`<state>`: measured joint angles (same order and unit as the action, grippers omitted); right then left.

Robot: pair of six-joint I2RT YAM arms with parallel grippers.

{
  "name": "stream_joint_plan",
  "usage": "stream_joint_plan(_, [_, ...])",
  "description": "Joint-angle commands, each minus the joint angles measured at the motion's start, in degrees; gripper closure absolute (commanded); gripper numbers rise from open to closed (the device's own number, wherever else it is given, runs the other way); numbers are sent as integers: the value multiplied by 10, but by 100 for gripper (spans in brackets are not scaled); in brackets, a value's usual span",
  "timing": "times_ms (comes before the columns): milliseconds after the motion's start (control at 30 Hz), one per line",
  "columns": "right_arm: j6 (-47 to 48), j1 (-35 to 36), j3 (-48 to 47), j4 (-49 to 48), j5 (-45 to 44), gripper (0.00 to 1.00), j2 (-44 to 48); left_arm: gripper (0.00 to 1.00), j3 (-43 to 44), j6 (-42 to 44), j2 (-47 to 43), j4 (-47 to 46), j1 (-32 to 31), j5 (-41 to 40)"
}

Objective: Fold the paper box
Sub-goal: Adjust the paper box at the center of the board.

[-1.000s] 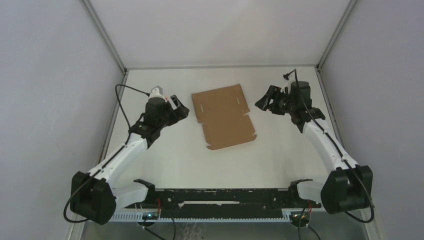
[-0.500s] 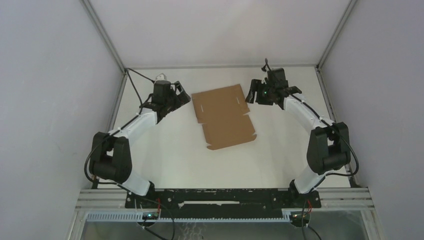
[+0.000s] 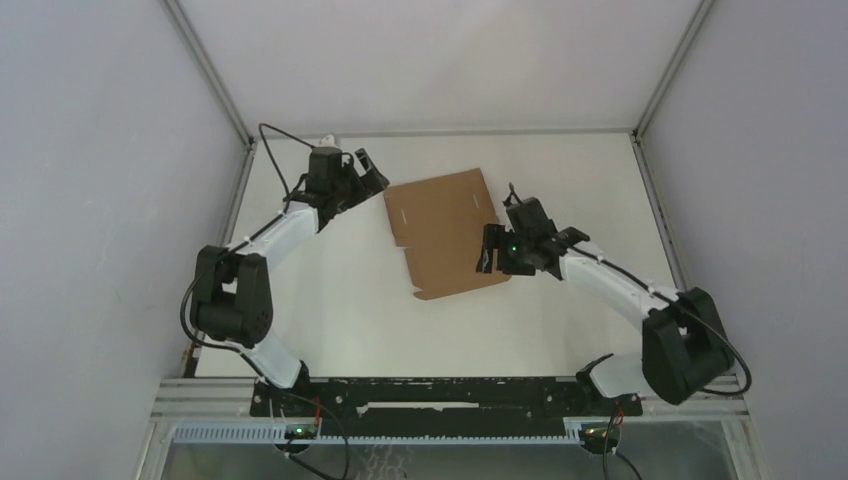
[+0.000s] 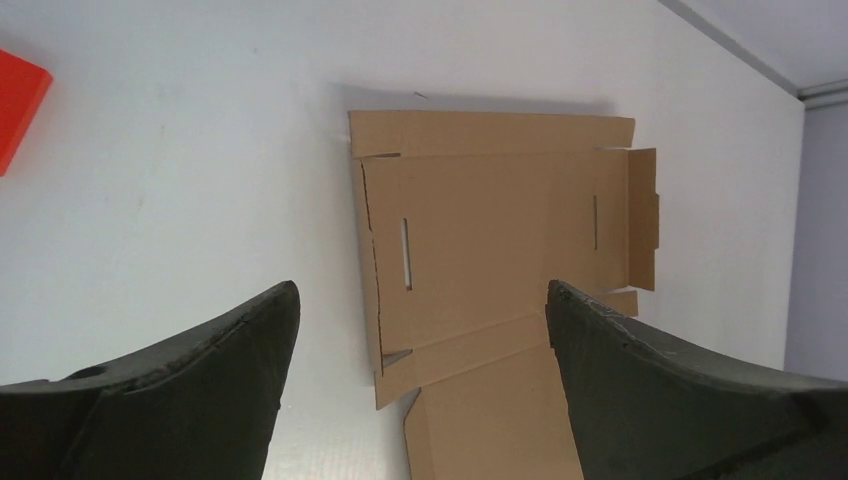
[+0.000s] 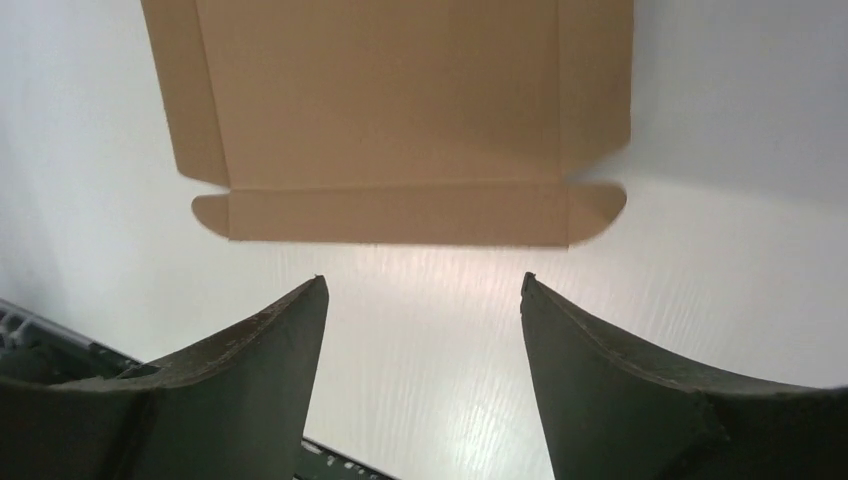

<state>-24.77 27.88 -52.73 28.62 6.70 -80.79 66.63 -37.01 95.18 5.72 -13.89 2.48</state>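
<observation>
The paper box [image 3: 445, 235] is a flat brown die-cut cardboard sheet with flaps and slits, lying unfolded on the white table. My left gripper [image 3: 375, 180] hovers by its far left corner, open, nothing between the fingers. The left wrist view looks down on the paper box [image 4: 500, 210] past the left gripper [image 4: 420, 290]. At the sheet's near right edge my right gripper [image 3: 490, 258] is open and empty. In the right wrist view the right gripper [image 5: 422, 278] is just short of the tabbed end flap of the paper box [image 5: 390, 100], not touching it.
A small red block [image 4: 15, 105] lies on the table left of the sheet, seen only in the left wrist view. Grey walls enclose the table on three sides. A black rail [image 3: 450, 395] runs along the near edge.
My right arm swung from the sheet's far right side in toward its near right edge. My left arm moved a little farther back toward the far left corner. The sheet has not moved.
</observation>
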Motion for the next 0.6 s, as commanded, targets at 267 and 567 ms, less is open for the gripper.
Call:
stream_joint_plan(267, [-238, 3, 157, -129, 7, 19, 125, 3, -120, -15, -126, -45, 1, 28])
stream_joint_plan(567, [-358, 16, 196, -229, 6, 20, 77, 3, -191, -15, -224, -34, 0, 29])
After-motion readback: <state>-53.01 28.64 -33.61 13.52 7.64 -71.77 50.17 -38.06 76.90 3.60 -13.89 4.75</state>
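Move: The paper box lies flat and askew; from the right hand its middle is about 12 cm ahead and 9 cm to the left, some 8 cm below. Its near flap is only about 2 cm ahead and 5 cm to the left, at the same depth. From the left hand the box's middle is roughly 13 cm to the right, 5 cm back and 14 cm below; the red block is about 14 cm to its left and 2 cm ahead, equally low. Backward, then downward, the right hand draws off about 4 cm and sinks some 3 cm by the paper box's near flap, turning clockwise and rolling its left side up, nearly 30 degrees in all. The left hand retreats about 7 cm alongside the box's left side, dipping slightly, then rising. Both grippers stay open. ##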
